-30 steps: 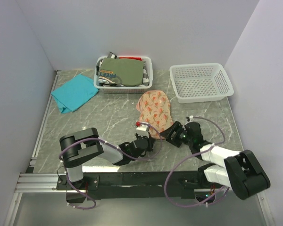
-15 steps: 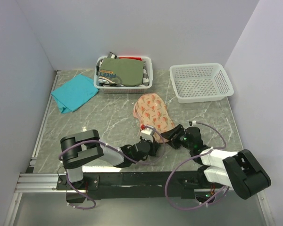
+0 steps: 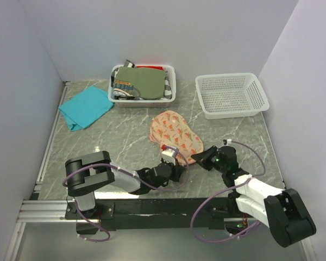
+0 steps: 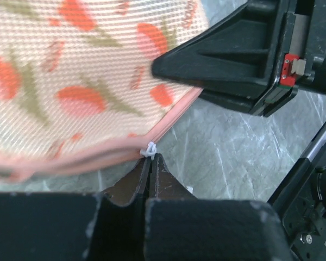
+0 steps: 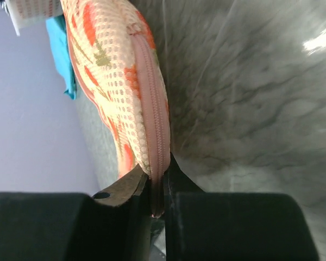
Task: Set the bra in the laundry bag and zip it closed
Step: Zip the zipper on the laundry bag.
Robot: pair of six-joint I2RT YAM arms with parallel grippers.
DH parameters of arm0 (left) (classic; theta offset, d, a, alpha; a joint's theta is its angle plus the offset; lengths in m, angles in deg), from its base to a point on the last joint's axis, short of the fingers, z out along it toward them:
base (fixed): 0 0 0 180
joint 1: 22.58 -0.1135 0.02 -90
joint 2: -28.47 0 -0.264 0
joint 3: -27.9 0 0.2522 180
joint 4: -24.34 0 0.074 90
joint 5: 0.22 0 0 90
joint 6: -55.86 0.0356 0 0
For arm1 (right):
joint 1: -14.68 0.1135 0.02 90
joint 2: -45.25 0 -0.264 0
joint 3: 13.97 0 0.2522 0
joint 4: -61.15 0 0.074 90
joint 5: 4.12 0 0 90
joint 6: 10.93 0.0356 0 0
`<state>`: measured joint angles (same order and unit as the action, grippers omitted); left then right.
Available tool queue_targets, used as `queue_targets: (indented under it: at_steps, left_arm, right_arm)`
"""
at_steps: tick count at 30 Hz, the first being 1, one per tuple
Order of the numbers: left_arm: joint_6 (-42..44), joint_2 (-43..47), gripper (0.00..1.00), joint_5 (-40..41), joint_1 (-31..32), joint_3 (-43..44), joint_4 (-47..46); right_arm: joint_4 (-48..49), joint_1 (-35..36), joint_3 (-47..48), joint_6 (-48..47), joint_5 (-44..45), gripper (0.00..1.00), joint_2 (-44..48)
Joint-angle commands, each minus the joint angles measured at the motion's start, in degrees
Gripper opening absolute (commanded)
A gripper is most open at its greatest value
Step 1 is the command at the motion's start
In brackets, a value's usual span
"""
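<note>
The laundry bag (image 3: pixel 175 132), pinkish mesh with orange-red print, lies flat on the marble table in front of both arms. My left gripper (image 3: pixel 175 161) is at its near edge, shut on the small white zipper pull (image 4: pixel 148 149); the jaws (image 4: pixel 150 161) are pressed together. My right gripper (image 3: pixel 198 158) is at the bag's near right end, shut on the zipped pink edge (image 5: pixel 156 136), which runs down between its jaws (image 5: pixel 157 187). The right gripper's black fingers (image 4: pixel 228 60) show in the left wrist view, over the bag (image 4: pixel 70 76). The bra is out of view.
A white basket of folded clothes (image 3: pixel 143 84) stands at the back centre. A white mesh basket (image 3: pixel 232 95) stands at the back right. A teal cloth (image 3: pixel 86 107) lies at the back left. Walls close in the table on three sides.
The right gripper has shut on the bag's near right edge. The bag has swung and shifted left. The left gripper, still shut, has moved right along the near edge.
</note>
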<state>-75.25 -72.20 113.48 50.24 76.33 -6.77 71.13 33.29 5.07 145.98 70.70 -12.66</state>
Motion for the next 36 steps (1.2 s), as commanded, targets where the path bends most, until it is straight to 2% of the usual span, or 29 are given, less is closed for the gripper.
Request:
queue_targets:
  at_steps: [1,10,16,17,19,22,23,25,26,28,29,36]
  left_arm:
    - [1.29,2.05,0.01,4.15,0.22,-2.77,3.11]
    - [-0.2,1.7,0.01,9.69,-0.48,-5.14,6.71]
    - [-1.08,2.84,0.01,10.22,-1.45,-6.81,7.51]
    - [-1.35,2.93,0.01,9.61,-1.54,-7.08,7.07]
    - [-1.52,2.67,0.01,7.08,-1.45,-6.82,5.15]
    - [-1.53,1.09,0.01,3.56,-1.1,-4.46,3.38]
    - [-1.44,0.12,0.01,3.11,-0.66,-3.48,3.12]
    - [-1.7,-1.11,0.01,2.93,-0.31,-0.77,3.38]
    - [-1.96,-2.25,0.01,2.84,-0.22,0.21,3.9]
    - [-2.14,-3.39,0.01,2.93,-0.22,2.92,4.52]
    - [-2.05,-4.44,0.01,3.28,-0.22,3.9,5.22]
    - [0.05,-7.7,0.01,3.81,-0.22,11.37,8.73]
  right_arm:
    - [-5.46,-4.63,3.68,-6.88,3.84,0.11,2.8]
    - [-5.38,-5.69,7.02,-11.45,-0.37,0.04,-2.82]
    - [-6.69,-5.95,12.46,-16.9,-2.22,0.06,-8.88]
    - [-6.35,-5.95,13.26,-17.6,-3.96,0.12,-11.06]
    - [-5.47,-5.95,15.8,-19.1,-5.99,0.15,-13.27]
    - [-3.53,-5.87,18.1,-19.89,-9.25,0.33,-17.67]
    - [-3.53,-5.95,18.54,-20.33,-9.43,0.46,-18.89]
    - [-3.62,-5.87,18.63,-20.25,-9.08,0.56,-19.35]
    - [-3.97,-5.87,18.28,-19.81,-8.56,0.66,-18.56]
    - [-4.76,-5.87,16.27,-18.76,-6.89,0.73,-16.98]
    - [-5.11,-5.87,15.38,-17.62,-6.36,0.76,-14.88]
    - [-4.95,-5.87,3.97,-9.44,-3.28,0.79,-3.89]
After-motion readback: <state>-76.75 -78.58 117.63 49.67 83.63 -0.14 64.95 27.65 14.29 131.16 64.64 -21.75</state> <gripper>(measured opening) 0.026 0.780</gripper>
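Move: The zipper pull of the laundry bag is already in the left fingers; the pinched edge they work against is about 5 cm to their right and 2 cm ahead, level. From the right fingers, which grip that edge, the pull sits some 5 cm left and 2 cm back. The bag's middle lies about 13 cm ahead of the left hand and 3 cm left, a little lower. The empty basket is roughly 28 cm ahead of the right hand and 17 cm to its right. The zipper pull, still pinched by the left fingers, is drawn about 4 cm left and 2 cm down against the right hand's hold on the bag edge, then carried some 5 cm back to the right. The right hand gives the edge a small tug right, then opens wide as it goes about 5 cm forward and finally draws half of that back, staying open. ##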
